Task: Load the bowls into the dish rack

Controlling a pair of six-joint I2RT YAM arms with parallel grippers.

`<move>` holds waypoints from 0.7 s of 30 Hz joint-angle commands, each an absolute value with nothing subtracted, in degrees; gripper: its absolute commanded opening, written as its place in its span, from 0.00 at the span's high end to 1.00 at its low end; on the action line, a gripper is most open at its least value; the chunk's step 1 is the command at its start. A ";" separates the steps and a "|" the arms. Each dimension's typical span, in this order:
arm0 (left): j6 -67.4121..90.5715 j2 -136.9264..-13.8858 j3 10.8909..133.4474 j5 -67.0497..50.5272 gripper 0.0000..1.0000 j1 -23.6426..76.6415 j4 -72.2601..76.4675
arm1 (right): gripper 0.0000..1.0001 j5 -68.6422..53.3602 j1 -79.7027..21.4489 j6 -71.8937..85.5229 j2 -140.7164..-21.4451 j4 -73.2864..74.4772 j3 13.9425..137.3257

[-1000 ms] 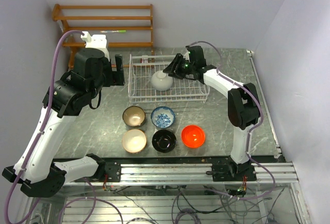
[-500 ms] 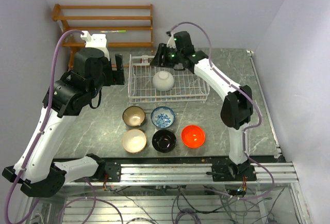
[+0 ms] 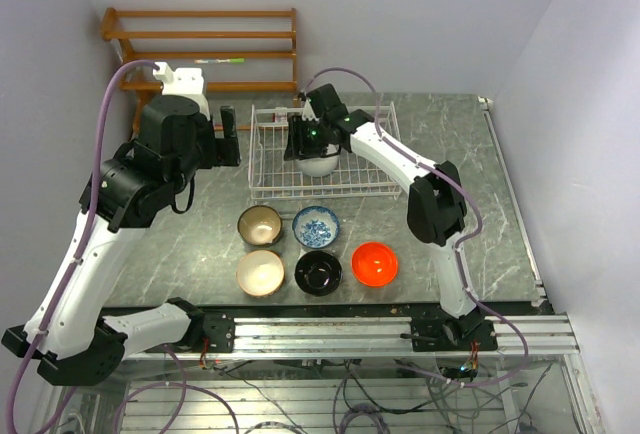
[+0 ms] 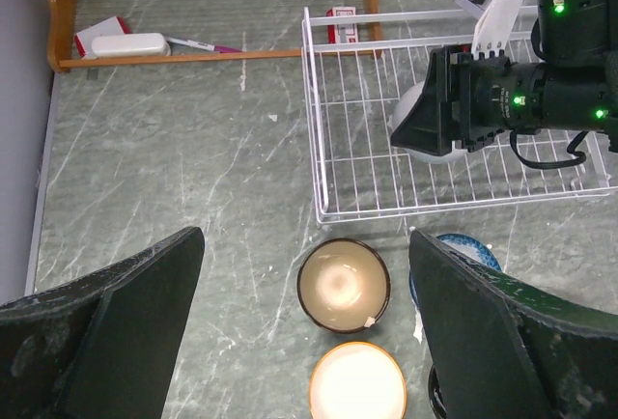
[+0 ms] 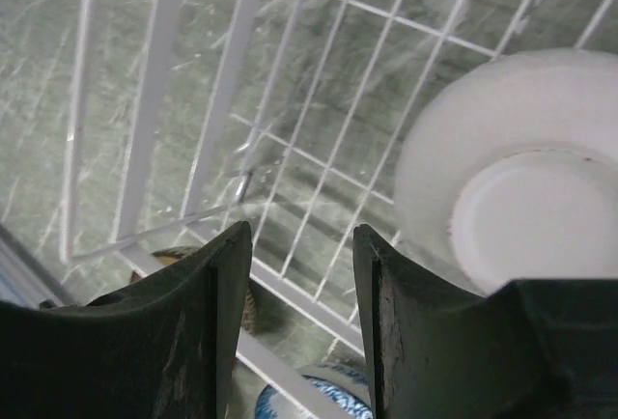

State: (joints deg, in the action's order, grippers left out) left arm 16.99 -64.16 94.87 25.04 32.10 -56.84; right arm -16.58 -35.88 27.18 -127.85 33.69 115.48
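The white wire dish rack [image 3: 365,169] holds one white bowl [image 3: 320,165], upside down [image 5: 521,178]. My right gripper [image 3: 296,144] hovers over the rack at the bowl's left. Its jaws [image 5: 301,236] are open and empty, and the bowl lies off to their right. In front of the rack stand the brown bowl [image 3: 260,224], blue-and-white bowl [image 3: 316,225], cream bowl [image 3: 260,273], black bowl [image 3: 318,272] and orange-red bowl [image 3: 375,264]. My left gripper [image 4: 307,237] is open high above the table.
An orange-brown wooden shelf [image 3: 200,34] stands at the back left, with a white block [image 4: 130,44] and a pen under it. A small red-and-white box [image 4: 343,21] lies behind the rack. Walls close in on the left and right.
My right gripper has swung left across the rack, from the white bowl's right side round behind it to its left. The bowl stays in the rack. The left arm has barely moved.
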 commanded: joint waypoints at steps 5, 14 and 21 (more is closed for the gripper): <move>17.88 -62.94 93.64 26.01 0.01 32.41 -56.06 | 0.53 -3.05 -35.29 23.93 -122.24 26.45 105.59; 17.41 -62.78 93.52 26.61 0.01 32.43 -56.07 | 0.53 13.76 -33.78 27.24 -120.61 30.00 104.58; 17.14 -62.88 93.51 27.04 0.01 32.42 -56.25 | 0.52 16.14 -32.08 27.42 -116.16 27.56 101.70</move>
State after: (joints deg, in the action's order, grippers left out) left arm 17.19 -63.53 93.56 25.61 32.10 -56.88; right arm 13.32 -32.71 27.42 -120.38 30.11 103.13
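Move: The white bowl, bottom up in the dish rack, lies about 7 cm to the right of the right gripper, roughly level with it fore and aft and some 5 cm lower. The blue patterned bowl is on the table about 20 cm back and 6 cm right of that gripper, and the tan bowl about 20 cm back and 9 cm left. From the left gripper the white bowl is some 16 cm ahead, 20 cm right and 30 cm below. Sweep the right gripper about 11 cm to the right and 5 cm forward, across towards the white bowl, first dipping some 4 cm and then rising most of the way again. Nudge the bowl along with the half-open fingers without gripping it. Meanwhile swing the hand some 30 degrees, mostly clockwise, until the fingers point forward and down. ##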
